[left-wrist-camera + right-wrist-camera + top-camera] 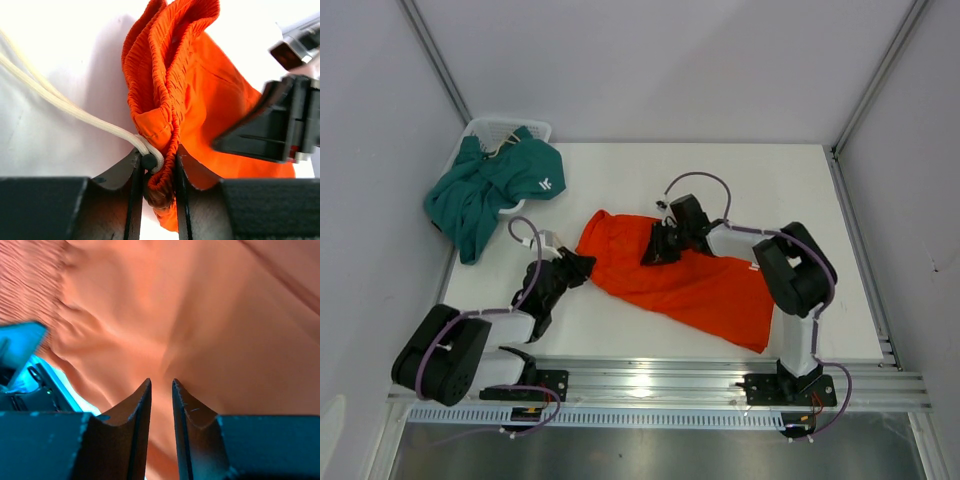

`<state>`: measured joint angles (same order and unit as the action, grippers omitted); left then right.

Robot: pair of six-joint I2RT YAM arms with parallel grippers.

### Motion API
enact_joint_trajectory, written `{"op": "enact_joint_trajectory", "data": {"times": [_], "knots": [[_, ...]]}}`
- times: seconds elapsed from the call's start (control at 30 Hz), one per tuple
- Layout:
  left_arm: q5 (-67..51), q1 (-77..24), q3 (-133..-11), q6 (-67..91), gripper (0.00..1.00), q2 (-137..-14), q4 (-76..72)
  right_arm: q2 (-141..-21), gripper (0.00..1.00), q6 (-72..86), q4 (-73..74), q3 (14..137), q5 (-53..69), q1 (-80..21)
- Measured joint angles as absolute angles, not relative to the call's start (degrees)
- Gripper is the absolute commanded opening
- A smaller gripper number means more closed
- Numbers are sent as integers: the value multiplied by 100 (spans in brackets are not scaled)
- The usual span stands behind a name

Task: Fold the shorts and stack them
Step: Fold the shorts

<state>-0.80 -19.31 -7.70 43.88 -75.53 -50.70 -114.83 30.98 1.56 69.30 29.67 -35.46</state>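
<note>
The orange-red shorts point(705, 285) lie spread across the middle of the table. My left gripper point(582, 266) is shut on their bunched waistband point(167, 95) at the left corner, with the white drawstring point(60, 102) looped over one fingertip. In the left wrist view the gathered elastic sits pinched in the left gripper point(159, 167). My right gripper point(656, 250) rests on the upper middle of the same shorts. Its jaws point(161, 386) stand narrow, with no fold of orange cloth point(210, 315) caught between them. The teal shorts point(492, 190) hang crumpled over the basket at the back left.
A white mesh basket point(510, 127) stands in the back left corner, half covered by the teal pair. Grey walls close in both sides. The metal rail point(660, 380) with the arm bases runs along the near edge. The right arm's gripper body point(280, 130) shows close beside the left gripper.
</note>
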Motion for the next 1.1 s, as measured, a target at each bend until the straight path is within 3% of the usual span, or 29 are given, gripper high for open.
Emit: {"op": "enact_joint_trajectory", "data": {"times": [0.27,0.4,0.7,0.93,1.1], "knots": [[812,-2132,-1192,3736,0,-6095,-3365,-9692,28,2880,541,5649,2539,-3173],[1114,-2158,-1278,3535,0,-5596,-2864,-9351,27,2845,561,5231,2510,-3059],[1533,-2585,-1516,3004,0,-4960,-2018,-10158,24,3065,5,5004,2958,-3151],[1942,-3186,-2001,2322,0,-4602,-1559,-10901,2,3345,-346,5518,3262,-3376],[2497,-4174,-2552,1535,0,-4727,-1260,-11192,1,3597,-539,5780,3297,-3579]]}}
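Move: In the left fingers, the near end of the shorts' waistband is already gripped; the shorts' middle lies about 18 cm to that hand's right, 1 cm back and 5 below. The waistband's far end stands 12 cm ahead and 2 right of it, the green garment some 16 ahead and 20 left. From the empty right hand the cloth to be pinched is about 4 cm back, 2 right and 3 below, the shorts' middle 7 right and 3 back. Lifting the waistband some 13 cm, the left hand keeps its grip while it drifts left, then swings back right, its fingers tipping up and its left side rising, about 30 degrees in all. The right hand arcs right about 8 cm, first up, then back and down, returns left low over the shorts and shuts its fingers on a fold of cloth. ##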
